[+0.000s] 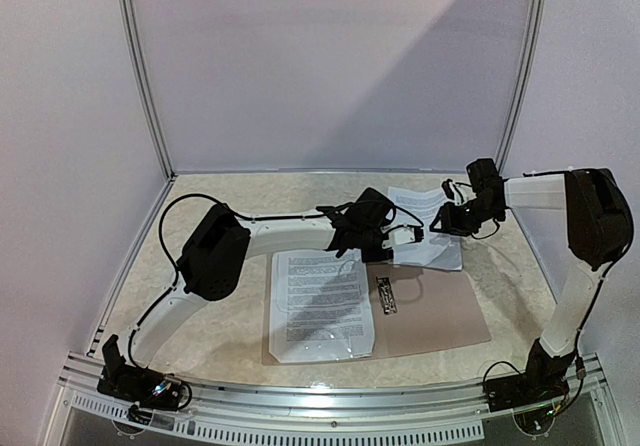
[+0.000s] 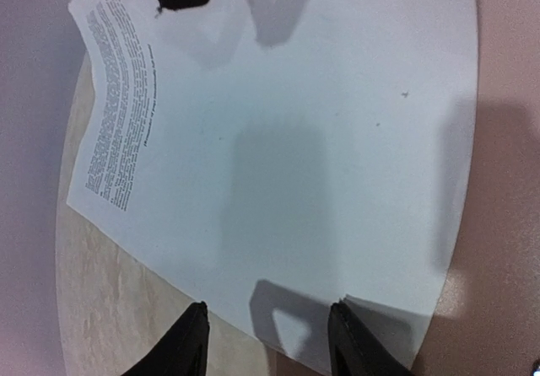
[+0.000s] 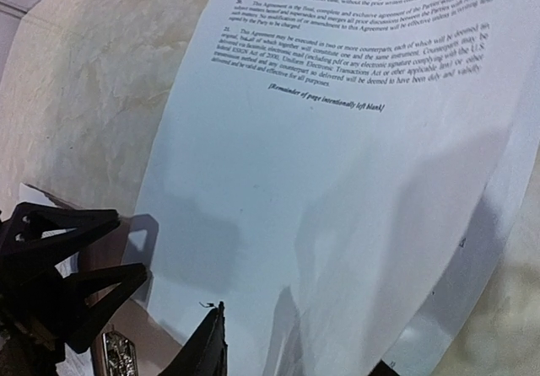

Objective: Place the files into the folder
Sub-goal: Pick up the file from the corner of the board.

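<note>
The tan folder lies open on the table, a printed sheet on its left half and a metal clip at the fold. Another of the files, a white sheet with text at one end, lies across the folder's back right corner, slightly curled. My left gripper hovers over that sheet's near edge, its jaws apart and nothing pinched. My right gripper is at the sheet's far side. Its jaws are part open and closing, the raised paper edge runs between them, and the far finger is mostly hidden.
The marbled tabletop is bounded by pale walls behind and on both sides, with a metal rail along the near edge. In the right wrist view, the left gripper's black fingers sit close beside the clip.
</note>
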`<state>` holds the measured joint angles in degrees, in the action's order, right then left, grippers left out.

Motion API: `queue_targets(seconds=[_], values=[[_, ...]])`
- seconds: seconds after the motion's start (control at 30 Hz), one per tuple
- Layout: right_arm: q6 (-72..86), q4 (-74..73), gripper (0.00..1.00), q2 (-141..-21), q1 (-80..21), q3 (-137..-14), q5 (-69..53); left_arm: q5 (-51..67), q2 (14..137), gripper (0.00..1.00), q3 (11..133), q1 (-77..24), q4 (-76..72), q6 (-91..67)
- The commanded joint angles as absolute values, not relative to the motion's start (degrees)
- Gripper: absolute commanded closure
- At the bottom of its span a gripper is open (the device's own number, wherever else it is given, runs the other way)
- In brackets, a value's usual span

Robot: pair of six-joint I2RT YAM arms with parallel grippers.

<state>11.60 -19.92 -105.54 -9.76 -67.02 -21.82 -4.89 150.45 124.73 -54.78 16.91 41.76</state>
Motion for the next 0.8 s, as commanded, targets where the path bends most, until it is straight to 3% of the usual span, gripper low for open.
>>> queue_targets(seconds=[0.0, 0.17, 0.53, 0.77], values=[[13.2, -22.5, 0.67, -111.0, -9.3, -71.2, -22.7, -3.7, 152.2, 0.5, 123.5, -55.7, 18.7, 42.3], [16.5, -23.0, 0.99, -113.1, -7.6, -72.3, -27.7, -3.9, 151.1, 0.5, 123.5, -55.7, 19.0, 42.3], [12.6, -29.9, 1.0, -109.4, -7.7, -82.2, -20.5, -0.7, 134.8, 0.33, 127.0, -55.6, 29.5, 43.2], [9.0, -34.0, 1.0, -104.6, -12.5, -89.4, -16.0, 2.6, 117.1, 0.26, 114.2, -53.5, 35.8, 40.6]])
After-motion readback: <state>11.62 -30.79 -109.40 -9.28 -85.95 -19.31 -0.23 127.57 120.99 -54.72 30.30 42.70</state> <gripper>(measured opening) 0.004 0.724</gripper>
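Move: The file's lifted right edge stands between the open right fingers, about 1 cm ahead and 3 cm below; the file's middle is some 7 cm ahead and 4 cm left, 5 cm down. From the right hand, the metal clip on the folder lies roughly 13 cm back and 16 cm left. The left gripper sits low at the file's near left corner, with the file's middle about 10 cm ahead and 13 cm to its right; the clip is straight back of it, about 10 cm. Sink the right gripper about 3 cm while closing it fully to pinch the file's top sheet at its raised right edge, then carry it up some 9 cm and forward about 5 cm, away from the stack. As the sheet starts up, pull the left gripper steeply up off the near left corner, some 18 cm, easing back a little and opening wider. ##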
